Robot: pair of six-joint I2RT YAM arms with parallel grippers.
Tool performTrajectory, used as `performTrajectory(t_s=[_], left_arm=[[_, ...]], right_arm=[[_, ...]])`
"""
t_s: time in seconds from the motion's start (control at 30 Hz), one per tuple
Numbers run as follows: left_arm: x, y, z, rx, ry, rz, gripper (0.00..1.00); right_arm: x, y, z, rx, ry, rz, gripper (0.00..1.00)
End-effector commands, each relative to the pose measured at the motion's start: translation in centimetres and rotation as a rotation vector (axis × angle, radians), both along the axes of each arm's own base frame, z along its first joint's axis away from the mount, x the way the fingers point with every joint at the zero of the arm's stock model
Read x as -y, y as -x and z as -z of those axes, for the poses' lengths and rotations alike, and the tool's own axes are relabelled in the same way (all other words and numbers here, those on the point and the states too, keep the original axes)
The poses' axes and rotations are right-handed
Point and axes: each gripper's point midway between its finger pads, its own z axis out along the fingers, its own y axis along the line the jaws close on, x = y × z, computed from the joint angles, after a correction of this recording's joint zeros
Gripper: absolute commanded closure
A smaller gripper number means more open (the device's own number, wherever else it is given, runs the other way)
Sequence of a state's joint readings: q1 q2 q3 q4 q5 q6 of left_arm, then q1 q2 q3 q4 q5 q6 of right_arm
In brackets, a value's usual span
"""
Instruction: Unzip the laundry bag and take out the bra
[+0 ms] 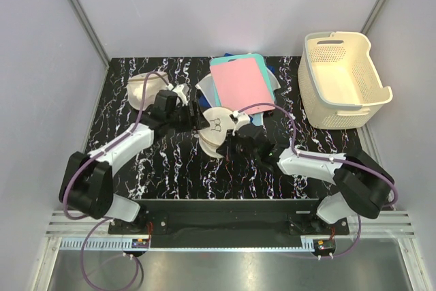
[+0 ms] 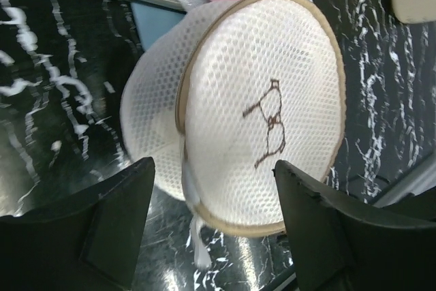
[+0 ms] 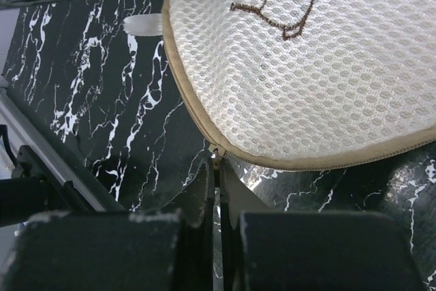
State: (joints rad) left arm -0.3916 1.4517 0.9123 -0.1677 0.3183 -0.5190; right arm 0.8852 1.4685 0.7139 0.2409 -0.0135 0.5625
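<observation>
The laundry bag (image 1: 216, 127), a round cream mesh pouch with a tan zipper rim and a dark squiggle, stands tilted at the table's middle. In the left wrist view the laundry bag (image 2: 266, 107) fills the frame, and my left gripper (image 2: 214, 163) is open with the bag's lower edge between its wide-apart fingers. My left gripper (image 1: 194, 119) sits at the bag's left side. My right gripper (image 3: 216, 166) is shut on the zipper pull (image 3: 217, 149) at the rim of the bag (image 3: 306, 66). My right gripper (image 1: 228, 146) is just below the bag. The bra is hidden.
A plain cream pouch (image 1: 146, 88) lies at the back left. A pink sheet (image 1: 238, 81) on blue and grey items lies behind the bag. A cream plastic basket (image 1: 344, 80) stands at the back right. A white ribbon tab (image 2: 199, 250) hangs from the bag's rim.
</observation>
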Motion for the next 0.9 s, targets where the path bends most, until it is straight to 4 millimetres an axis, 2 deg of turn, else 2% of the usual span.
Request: performTrajectory(t_s=[0.0, 0.17, 0.23, 0.27, 0.43, 0.6, 0.63, 0.8, 0.87], left_arm=[[-2.4, 0.6, -2.1, 0.093, -0.065, -0.073, 0.24], [-2.6, 3.1, -0.9, 0.047, -0.029, -0.089, 0.26], [-2.1, 3.4, -0.9, 0.052, 0.010, -0.079, 0.29], [-1.6, 4.1, -0.4, 0.023, 0.044, -0.065, 0.29], [0.7, 4.4, -0.8, 0.024, 0.150, -0.042, 0.31], [1.4, 4.0, -0.3, 0.020, 0.168, -0.052, 0.35], [1.6, 3.8, -0.2, 0.019, 0.175, -0.056, 0.37], [1.8, 3.6, 0.5, 0.004, 0.181, -0.060, 0.63], [1.9, 3.5, 0.6, 0.001, 0.185, -0.060, 0.70]], right_arm=[[-2.1, -0.9, -2.7, 0.025, -0.079, 0.005, 1.00], [-2.7, -1.1, -2.6, 0.020, -0.079, -0.002, 1.00], [-2.9, -1.1, -2.3, 0.015, -0.078, -0.006, 1.00], [-3.1, -1.0, -2.3, 0.012, -0.079, -0.015, 1.00], [-4.1, -0.6, -2.1, 0.005, -0.082, -0.044, 1.00], [-4.7, -0.3, -2.3, 0.010, -0.084, -0.064, 1.00], [-4.7, -0.2, -2.3, 0.012, -0.083, -0.065, 1.00], [-4.8, -0.1, -2.3, 0.015, -0.081, -0.073, 1.00], [-4.7, -0.1, -2.2, 0.013, -0.080, -0.069, 1.00]])
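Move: The near-left rim of the upright laundry bag lies about 6 cm back, 1 cm right and 3 cm below the left hand. From there the zip pull is some 8 cm back and 5 cm right, the pink board 12 cm ahead and 12 cm right. The right hand already pinches that pull; from it the rim is about 2 cm ahead and 5 cm left, the board 20 cm ahead and 6 cm right. Left hand loops 4 cm back towards the rim, half closing, while the right drags the pinched pull left. ##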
